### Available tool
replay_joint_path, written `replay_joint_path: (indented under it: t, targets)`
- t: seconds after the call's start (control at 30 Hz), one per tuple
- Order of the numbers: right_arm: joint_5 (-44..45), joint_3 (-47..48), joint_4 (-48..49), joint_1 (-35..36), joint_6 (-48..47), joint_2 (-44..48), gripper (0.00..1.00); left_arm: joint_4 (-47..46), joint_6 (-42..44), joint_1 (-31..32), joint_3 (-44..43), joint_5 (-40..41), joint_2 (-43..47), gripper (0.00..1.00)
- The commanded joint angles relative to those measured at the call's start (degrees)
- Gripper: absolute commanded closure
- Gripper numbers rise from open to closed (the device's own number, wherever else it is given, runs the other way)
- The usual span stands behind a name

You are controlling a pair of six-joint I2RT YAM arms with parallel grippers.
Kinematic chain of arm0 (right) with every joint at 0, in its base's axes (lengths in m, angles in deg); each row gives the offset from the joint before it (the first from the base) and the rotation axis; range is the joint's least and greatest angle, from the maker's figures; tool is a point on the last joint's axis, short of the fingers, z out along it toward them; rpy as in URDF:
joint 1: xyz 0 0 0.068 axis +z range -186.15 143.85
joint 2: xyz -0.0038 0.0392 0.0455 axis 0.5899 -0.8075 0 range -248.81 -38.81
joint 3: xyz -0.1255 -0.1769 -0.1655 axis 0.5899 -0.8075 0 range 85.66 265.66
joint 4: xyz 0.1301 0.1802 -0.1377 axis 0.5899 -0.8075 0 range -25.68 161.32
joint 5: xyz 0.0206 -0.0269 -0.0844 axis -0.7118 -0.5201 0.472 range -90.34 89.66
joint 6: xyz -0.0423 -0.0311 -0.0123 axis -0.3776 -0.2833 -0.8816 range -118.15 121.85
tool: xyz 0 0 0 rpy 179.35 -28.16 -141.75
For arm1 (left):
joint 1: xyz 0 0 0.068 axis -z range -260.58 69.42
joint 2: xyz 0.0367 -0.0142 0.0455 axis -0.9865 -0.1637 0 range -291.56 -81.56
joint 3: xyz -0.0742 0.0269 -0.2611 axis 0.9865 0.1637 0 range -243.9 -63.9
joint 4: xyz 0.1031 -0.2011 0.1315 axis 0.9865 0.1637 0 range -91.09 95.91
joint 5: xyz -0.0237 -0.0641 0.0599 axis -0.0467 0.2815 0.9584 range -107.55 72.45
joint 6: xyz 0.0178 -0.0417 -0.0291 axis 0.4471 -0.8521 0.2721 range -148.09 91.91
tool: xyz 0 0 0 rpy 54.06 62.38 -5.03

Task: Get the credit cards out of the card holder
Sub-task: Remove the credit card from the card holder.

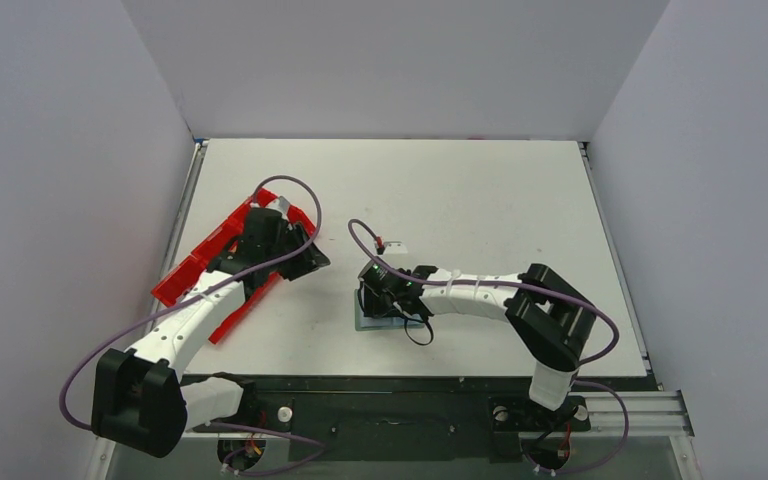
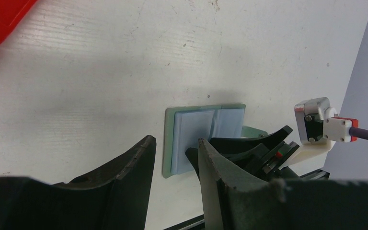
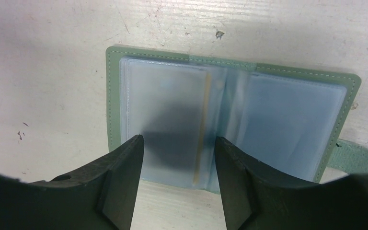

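The card holder (image 3: 113, 96), grey-green, lies open and flat on the white table, its bluish clear sleeves facing up. A thin tan-gold edge of one of the credit cards (image 3: 202, 124) shows through the left sleeve near the fold. My right gripper (image 3: 178, 146) is open just above that left page, one finger at each side of it. In the top view the card holder (image 1: 364, 322) is mostly covered by the right gripper (image 1: 378, 297). My left gripper (image 2: 175, 141) is open and empty, a short way from the card holder (image 2: 196, 129), near the red tray.
A long red plastic tray (image 1: 200, 262) lies slanted at the left, under the left arm; its corner (image 2: 0, 19) shows in the left wrist view. The right wrist's white camera block and purple cable (image 2: 316, 122) stick out above the holder. Grey walls enclose the table.
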State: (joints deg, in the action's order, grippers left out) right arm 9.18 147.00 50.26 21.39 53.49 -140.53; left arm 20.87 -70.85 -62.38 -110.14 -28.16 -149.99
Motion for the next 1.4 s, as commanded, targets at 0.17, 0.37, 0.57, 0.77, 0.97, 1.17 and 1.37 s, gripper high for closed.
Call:
replay_joint_path:
  t: [0.17, 0.37, 0.57, 0.77, 0.97, 1.17, 1.37]
  targets:
    - [2.2, 2.4, 0.0, 1.0, -0.3, -2.3, 0.53, -1.6, 0.5, 2.0, 0.5, -0.8, -0.7, 0.65]
    - [2.2, 1.6, 0.3, 0.9, -0.3, -3.1, 0.56, -1.8, 0.4, 3.3, 0.6, -0.7, -1.9, 0.65]
    - [0.1, -2.3, 3.5, 0.1, 0.3, -2.9, 0.71, -2.4, 0.3, 5.2, 0.7, -1.2, -3.8, 0.65]
    - [-3.0, -8.1, 8.5, -2.1, 1.5, -1.2, 0.86, -3.7, -0.2, 7.6, 0.9, -1.6, -6.3, 0.65]
    - [-6.9, -13.2, 14.1, -4.7, 2.2, 0.3, 0.97, -5.6, -1.2, 10.6, 0.6, -2.4, -9.6, 0.64]
    - [-10.8, -16.2, 18.8, -6.8, 3.2, 0.0, 1.0, -7.2, -2.4, 13.6, 0.0, -2.6, -13.5, 0.65]
    - [-12.7, -18.1, 21.9, -7.7, 3.8, -0.5, 1.0, -8.1, -2.8, 14.7, 0.7, -1.8, -15.3, 0.65]
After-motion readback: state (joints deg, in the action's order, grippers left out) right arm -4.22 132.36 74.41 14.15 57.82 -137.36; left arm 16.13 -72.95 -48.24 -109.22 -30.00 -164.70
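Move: The card holder's left sleeve, with a striped card in it, lies just under the right fingers: its middle is about 1 cm ahead, 1 cm left and 1 cm below. The right sleeve is some 6 cm to the right and 1 cm ahead, the green tab level and 10 cm right, both 1 cm lower. From the left hand, the left sleeve is roughly 11 cm right, 4 cm back and 11 cm down; the red box's middle is 17 cm left, 6 cm ahead and 11 cm down. The clear left sleeve is pinched near its inner edge as the right fingers shut fully on it, shifting about 1 cm forward; the hand then leans over nearly 20 degrees, its fingers pointing more to the left. Meanwhile the left hand, fingers still part open, comes right, down and back, about 11 cm in all, towards the sleeve, tipping down and turning slightly clockwise, and ends above it without visible contact. ##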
